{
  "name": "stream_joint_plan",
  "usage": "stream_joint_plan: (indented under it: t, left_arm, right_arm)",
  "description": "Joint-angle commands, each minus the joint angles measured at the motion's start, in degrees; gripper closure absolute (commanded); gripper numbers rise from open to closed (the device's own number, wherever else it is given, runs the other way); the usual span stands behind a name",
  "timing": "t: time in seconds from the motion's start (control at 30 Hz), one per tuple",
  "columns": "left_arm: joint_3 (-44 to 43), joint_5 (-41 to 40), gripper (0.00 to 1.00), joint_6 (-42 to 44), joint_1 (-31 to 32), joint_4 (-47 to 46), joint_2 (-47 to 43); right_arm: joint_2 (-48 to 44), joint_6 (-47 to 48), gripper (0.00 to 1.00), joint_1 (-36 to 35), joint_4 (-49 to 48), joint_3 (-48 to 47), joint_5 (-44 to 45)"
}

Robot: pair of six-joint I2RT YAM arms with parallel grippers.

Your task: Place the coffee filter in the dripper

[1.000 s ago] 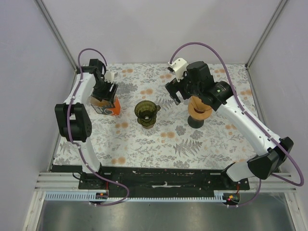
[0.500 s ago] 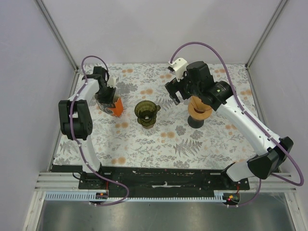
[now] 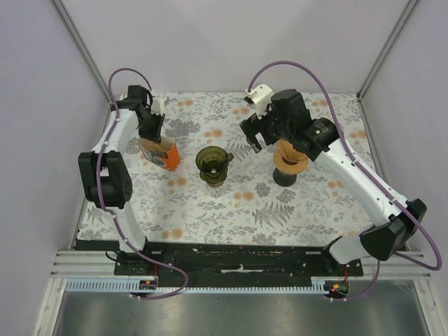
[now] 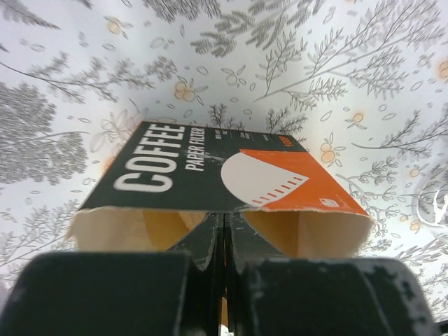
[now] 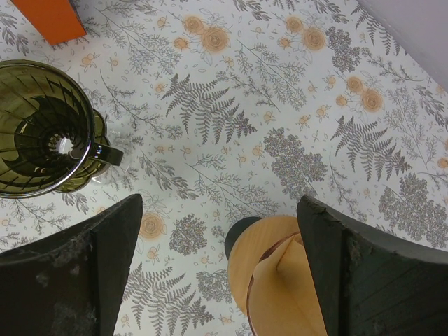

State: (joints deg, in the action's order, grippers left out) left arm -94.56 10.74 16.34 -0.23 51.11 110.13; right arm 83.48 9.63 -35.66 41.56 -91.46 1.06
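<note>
The olive glass dripper (image 3: 213, 165) stands mid-table and also shows as the dripper (image 5: 42, 136) at the left of the right wrist view. A black-and-orange coffee filter box (image 3: 160, 153) lies left of it with its open end facing my left gripper (image 3: 150, 132). In the left wrist view that gripper (image 4: 224, 218) is shut inside the mouth of the box (image 4: 210, 168). A thin tan strip shows between its fingers, and tan filter paper (image 4: 164, 229) lies beside them. My right gripper (image 5: 218, 210) hangs open above the cloth, right of the dripper.
A tan cone holder on a black foot (image 3: 289, 160), with folded tan paper (image 5: 287, 294) in it, stands just under the right gripper. The floral cloth (image 3: 231, 203) covers the table. Metal frame posts and walls enclose the back and sides.
The left gripper has closed inside the box mouth. The box has shifted and turned a little with it. The right arm has not moved.
</note>
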Motion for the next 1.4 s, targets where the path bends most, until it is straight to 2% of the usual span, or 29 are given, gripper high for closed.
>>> stream_joint_plan:
  t: [0.0, 0.13, 0.33, 0.53, 0.7, 0.83, 0.9, 1.13, 1.23, 1.37]
  left_arm:
    - [-4.3, 2.6, 0.98, -0.7, -1.7, 1.7, -3.8]
    - [-6.0, 2.4, 0.98, -0.6, -2.0, 2.8, -3.5]
    - [-13.9, 2.5, 0.98, -0.3, -2.1, 6.5, -2.8]
    - [-22.1, 8.8, 0.98, 1.8, -2.1, 12.9, -3.1]
    - [-25.1, 19.0, 0.98, 10.4, -1.8, 18.2, -5.7]
    - [-30.7, 28.5, 0.98, 24.4, -0.9, 28.2, -6.9]
    - [-34.5, 30.5, 0.98, 30.6, -0.5, 33.8, -6.7]
    - [-31.8, 27.0, 0.98, 45.5, 11.5, 34.3, -16.0]
    - [-34.4, 27.7, 0.98, 46.3, 17.3, 34.2, -17.7]
    - [-38.1, 29.9, 0.98, 44.0, 21.8, 34.3, -18.3]
  right_arm:
    - [-0.8, -0.5, 0.02, 0.1, -0.7, -1.9, -0.7]
    - [-1.0, -0.2, 0.02, 0.1, -0.7, -1.7, -0.5]
    - [-1.0, 0.0, 0.02, 0.2, -0.3, -2.1, -0.5]
    - [-0.3, 0.1, 0.02, 0.1, -0.4, -4.1, -0.9]
    - [0.1, 0.0, 0.02, 0.1, -0.6, -6.9, -4.1]
    - [0.5, -0.1, 0.02, 0.1, -0.9, -10.0, -5.7]
    - [1.1, 0.0, 0.02, 0.2, -1.0, -11.6, -6.7]
    - [2.0, 1.2, 0.02, 0.2, -1.8, -16.3, -11.0]
    - [2.0, 2.4, 0.02, 0.2, -3.0, -16.7, -14.8]
    - [0.5, 5.0, 0.02, 0.2, -4.7, -15.7, -20.7]
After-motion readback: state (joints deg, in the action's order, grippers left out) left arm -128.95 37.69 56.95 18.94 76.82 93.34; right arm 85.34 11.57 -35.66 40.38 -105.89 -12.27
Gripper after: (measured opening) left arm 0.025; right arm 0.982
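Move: The dripper, where the filter in the left fingers is to go, stands about 19 cm to the left hand's right, 8 cm nearer the base and 3 cm lower. The filter box is right under this hand, its middle some 6 cm below and 2 cm back. A wood-collared dripper stands about 24 cm to the right of the dripper, roughly level with it. From the empty right hand the dripper lies about 13 cm left, straight across, and 22 cm below. The filter, already pinched at the box mouth by the left fingers, is drawn up out of the box, then carried right and back while still rising, nearly 30 cm up in all, to high above the dripper's left side. The left wrist swings some 65 degrees clockwise and tips its fingers upward, keeping the pinch. Later the right hand, empty and wide open, rises about 10 cm, drifting left and tilting up. ##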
